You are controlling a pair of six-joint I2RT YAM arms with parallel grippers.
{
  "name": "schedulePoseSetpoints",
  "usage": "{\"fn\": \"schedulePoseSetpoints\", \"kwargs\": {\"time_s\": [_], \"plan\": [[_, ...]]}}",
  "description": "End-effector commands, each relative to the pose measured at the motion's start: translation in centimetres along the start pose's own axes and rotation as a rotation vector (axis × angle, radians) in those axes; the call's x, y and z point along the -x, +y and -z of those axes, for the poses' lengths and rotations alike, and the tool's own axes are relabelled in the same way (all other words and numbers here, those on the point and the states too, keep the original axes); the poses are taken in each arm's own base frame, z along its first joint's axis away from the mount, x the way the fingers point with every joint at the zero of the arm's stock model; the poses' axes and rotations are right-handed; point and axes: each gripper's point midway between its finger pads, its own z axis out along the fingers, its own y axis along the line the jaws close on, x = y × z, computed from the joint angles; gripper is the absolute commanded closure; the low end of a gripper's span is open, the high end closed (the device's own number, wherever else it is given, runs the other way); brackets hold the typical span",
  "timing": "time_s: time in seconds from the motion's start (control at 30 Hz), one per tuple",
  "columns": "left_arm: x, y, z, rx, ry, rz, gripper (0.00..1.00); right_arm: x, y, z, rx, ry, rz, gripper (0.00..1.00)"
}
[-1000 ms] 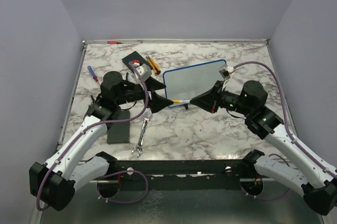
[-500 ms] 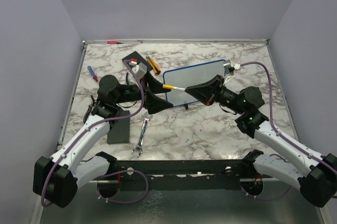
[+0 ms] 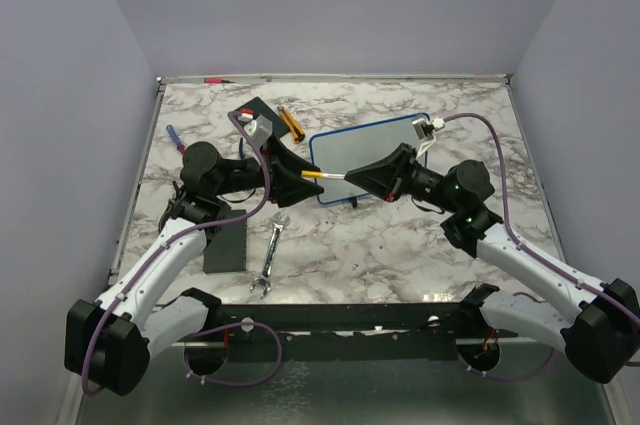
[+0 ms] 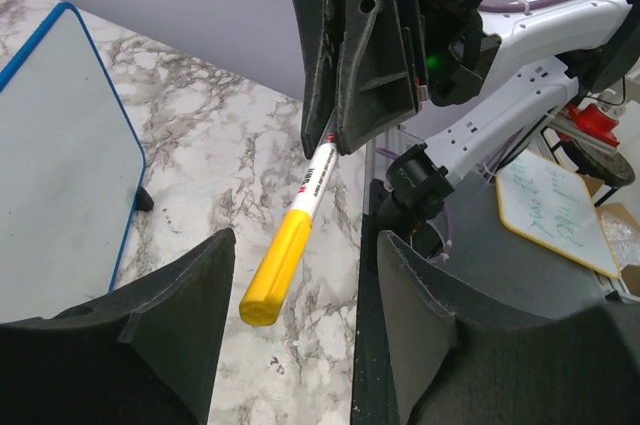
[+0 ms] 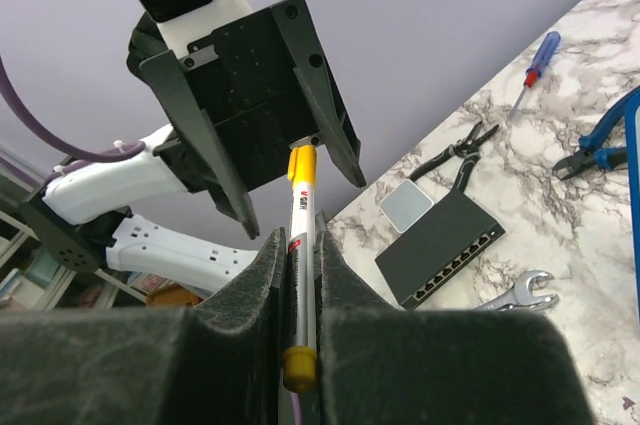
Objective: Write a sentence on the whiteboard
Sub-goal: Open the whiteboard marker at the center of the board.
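The whiteboard, white with a thin blue frame, stands tilted at the table's middle right, and its corner shows in the left wrist view. I can make out no sentence on its face. My right gripper is shut on the white barrel of a marker, held level above the board's near left corner. The marker's yellow cap points between the fingers of my left gripper. Those jaws stand apart, with a gap on each side of the cap.
A black network switch and a wrench lie front left. A blue-handled screwdriver is at far left. An orange tool and a black pad lie behind the left gripper. Pliers lie near the switch.
The right gripper has carried the marker back and to the left, towards the left gripper. The left jaws have narrowed around the yellow cap.
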Motion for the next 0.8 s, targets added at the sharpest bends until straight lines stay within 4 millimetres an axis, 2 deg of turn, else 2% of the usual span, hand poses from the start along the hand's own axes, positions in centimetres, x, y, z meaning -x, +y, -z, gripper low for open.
{"fn": "schedulePoseSetpoints", "kwargs": {"time_s": [0.0,0.17,0.47,0.53,0.77], "plan": [[0.6,0.5,0.6,0.035,-0.034,-0.035,0.42,0.9,1.2,-0.4,0.019,0.014,-0.022,0.99],[0.5,0.5,0.7,0.037,-0.034,-0.033,0.5,1.0,0.9,-0.4,-0.011,0.016,-0.043,0.99],[0.8,0.2,0.8,0.034,-0.04,-0.046,0.52,0.2,-0.2,-0.6,-0.056,0.046,-0.083,1.0],[0.8,0.2,0.8,0.035,-0.041,-0.046,0.57,0.1,-0.3,-0.6,-0.057,0.052,-0.09,0.99],[0.8,0.2,0.9,0.037,-0.042,-0.047,0.67,-0.1,-0.5,-0.7,-0.064,0.062,-0.098,0.99]]}}
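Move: The marker's yellow cap sits just inside the left hand's open fingertips, roughly 1 cm forward and 1 cm to the right of that hand, about level with it. From the right hand, which already grips the barrel, the cap is about 7 cm to the left, neither ahead nor back. Below the left hand, the whiteboard lies some 24 cm ahead and 13 cm right, down 26; the wrench is about 2 cm ahead and 12 cm left, down 30. The marker's capped end is kept between the left fingers while they narrow from well open to a bit over a third open, that hand shifting only about 1 cm left and slightly forward. The right hand keeps its grip on the barrel, bobs up about 1 cm and then down some 1.5 cm, and rolls roughly 5 degrees, forward side down. Whether the left fingers touch the cap can't be seen. ##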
